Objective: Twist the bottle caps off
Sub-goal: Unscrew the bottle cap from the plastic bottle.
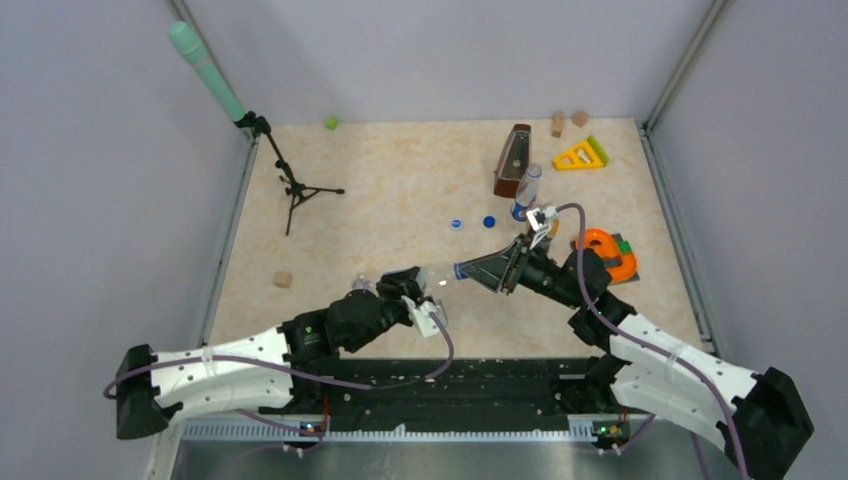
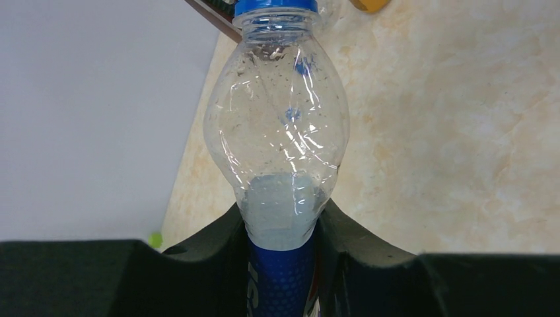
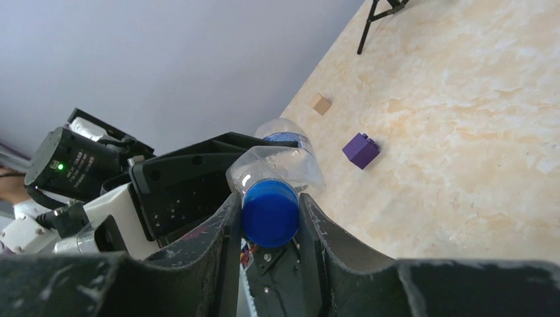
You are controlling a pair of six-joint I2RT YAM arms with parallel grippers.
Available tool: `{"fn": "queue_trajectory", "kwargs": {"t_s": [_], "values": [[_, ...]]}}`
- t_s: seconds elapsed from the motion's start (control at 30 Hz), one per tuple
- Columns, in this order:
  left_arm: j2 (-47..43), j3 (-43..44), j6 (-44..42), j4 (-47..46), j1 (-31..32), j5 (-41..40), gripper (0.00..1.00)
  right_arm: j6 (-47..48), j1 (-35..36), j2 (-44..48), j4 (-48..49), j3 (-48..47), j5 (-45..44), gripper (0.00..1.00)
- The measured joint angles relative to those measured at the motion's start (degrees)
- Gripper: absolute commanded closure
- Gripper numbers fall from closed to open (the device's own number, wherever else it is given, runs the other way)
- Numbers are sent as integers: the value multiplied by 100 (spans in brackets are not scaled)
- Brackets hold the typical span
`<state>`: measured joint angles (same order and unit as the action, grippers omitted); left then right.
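Observation:
My left gripper is shut on a clear plastic bottle with a blue label, gripped around its lower body and held level above the table. The neck points toward my right arm. A dark blue bottle cap sits on that neck, and my right gripper is shut on it, one finger pressed against each side. The same cap shows at the top edge of the left wrist view. Two loose blue caps lie on the table beyond the bottle.
A second bottle stands upright beside a brown box. A yellow triangle and an orange toy lie at the right. A tripod stands back left, with a wooden cube near it. A purple cube lies under the arms.

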<state>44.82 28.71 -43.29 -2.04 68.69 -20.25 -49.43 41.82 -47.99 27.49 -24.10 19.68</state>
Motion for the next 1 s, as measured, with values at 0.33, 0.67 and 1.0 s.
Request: {"fn": "queue_trajectory", "kwargs": {"t_s": [0.33,0.67,1.0], "values": [[-168,444,1349,1082,-807,2041,100,1735,-7,337,-396,-90,911,100],[557,1456,2267,2629,-2280,5528,100,4050,-11,310,-1021,-540,2402,100],[651,1648,2516,3023,-2402,6251,100,5088,-9,238,-1381,-782,3062,62]]}}
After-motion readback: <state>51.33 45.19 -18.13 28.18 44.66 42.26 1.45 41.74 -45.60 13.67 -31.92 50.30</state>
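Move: The blue cap is already between the right fingers, right at that hand's point, still on the plastic bottle held by the left gripper. From the left hand the cap is about 13 cm right, 1 cm ahead and a few centimetres higher; from the right hand the bottle's middle is some 12 cm left, 1 cm back and slightly lower. On the table, roughly 23 cm below the right hand, a loose white-blue cap lies 11 cm straight ahead and a loose blue cap 12 cm ahead, 9 cm right. Twist the two hands against each other with both grips kept: roll the right gripper with the cap counter-clockwise, as seen from the cap end, while the left rolls the bottle clockwise, each turning nearly 60 degrees overall. Meanwhile draw both back towards the bases, the left about 8 cm and the right 6.5, swinging the right fingers to point straight left and the left ones to the right, dipping downward. ##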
